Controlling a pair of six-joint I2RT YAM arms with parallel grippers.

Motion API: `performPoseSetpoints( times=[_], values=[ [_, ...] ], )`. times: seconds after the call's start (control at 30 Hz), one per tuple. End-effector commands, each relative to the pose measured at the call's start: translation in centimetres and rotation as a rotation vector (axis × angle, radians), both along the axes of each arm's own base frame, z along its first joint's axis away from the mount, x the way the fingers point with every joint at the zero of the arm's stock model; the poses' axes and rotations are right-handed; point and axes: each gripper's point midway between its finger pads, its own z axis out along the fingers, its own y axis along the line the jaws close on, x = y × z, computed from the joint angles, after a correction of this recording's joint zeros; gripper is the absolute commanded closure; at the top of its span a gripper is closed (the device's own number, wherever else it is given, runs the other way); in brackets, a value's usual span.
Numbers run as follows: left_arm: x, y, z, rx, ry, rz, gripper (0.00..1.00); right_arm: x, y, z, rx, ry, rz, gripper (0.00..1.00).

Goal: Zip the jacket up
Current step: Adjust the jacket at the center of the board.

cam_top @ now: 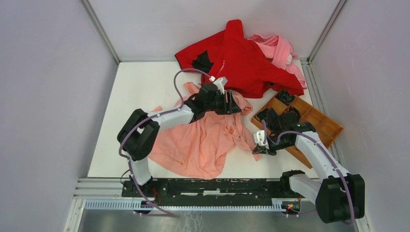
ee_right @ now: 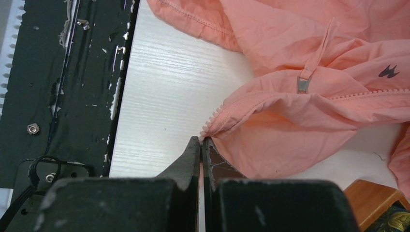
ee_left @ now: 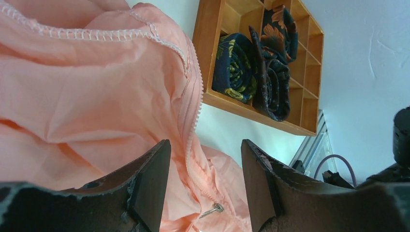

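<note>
The salmon-pink jacket (cam_top: 203, 142) lies crumpled on the white table between both arms. My left gripper (cam_top: 233, 103) hovers over its upper part, near the collar. In the left wrist view the left gripper (ee_left: 204, 145) is open. A line of zipper teeth (ee_left: 191, 121) runs down between its fingers, which do not touch it, to a small metal pull (ee_left: 212, 210). My right gripper (cam_top: 258, 146) is at the jacket's right edge. The right gripper (ee_right: 201, 139) is shut, pinching the end of the toothed zipper edge (ee_right: 215, 121). A metal slider with a fabric tab (ee_right: 302, 85) lies farther along the fold.
A bright red garment (cam_top: 244, 58) and a paler pink one (cam_top: 280, 48) are heaped at the back. A wooden compartment tray (cam_top: 324, 123) holding dark floral rolls (ee_left: 263, 72) sits at the right, close to the right arm. The black base rail (ee_right: 72, 96) borders the near edge.
</note>
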Motion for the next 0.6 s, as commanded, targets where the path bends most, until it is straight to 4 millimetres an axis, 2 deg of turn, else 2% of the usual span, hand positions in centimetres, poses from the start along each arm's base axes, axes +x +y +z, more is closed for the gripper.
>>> performPoseSetpoints(
  times=[0.0, 0.17, 0.37, 0.5, 0.57],
  values=[
    [0.7, -0.6, -0.8, 0.075, -0.017, -0.023, 0.39, 0.5, 0.9, 1.0, 0.067, -0.065, 0.024, 1.00],
    [0.9, -0.6, -3.1, 0.172, 0.010, -0.057, 0.46, 0.6, 1.3, 1.1, 0.086, -0.073, 0.034, 1.00],
    [0.4, -1.8, -3.3, 0.166, 0.023, -0.116, 0.55, 0.8, 1.7, 1.0, 0.087, -0.075, 0.044, 1.00],
    [0.2, -2.5, -2.4, 0.149, 0.013, -0.163, 0.70, 0.9, 2.3, 0.9, 0.075, -0.079, 0.058, 1.00],
    [0.4, -2.6, -1.6, 0.149, 0.001, -0.187, 0.91, 0.9, 2.6, 0.9, 0.056, -0.089, 0.086, 1.00]
  ],
)
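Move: The upright zip edge of the peach jacket lies about 5 cm below my open left fingers and 1 cm to their right. The jacket's zip slider is some 9 cm back from that hand, 2 cm right and 6 cm down. The spread red jacket is centred about 20 cm ahead, the wooden tray about 23 cm right and 7 cm back, both roughly 8 cm lower. From my right hand, that zip edge lies some 15 cm ahead, 7 cm left, level. I sink my left hand about 5 cm onto the jacket's zip edge, rolling it some 10 degrees so its left side rises, and close its fingers from well open to nearly shut to pinch the zip tape. Meanwhile my right hand keeps its pinch on the edge's lower corner and eases about 1.5 cm left and a little forward. ##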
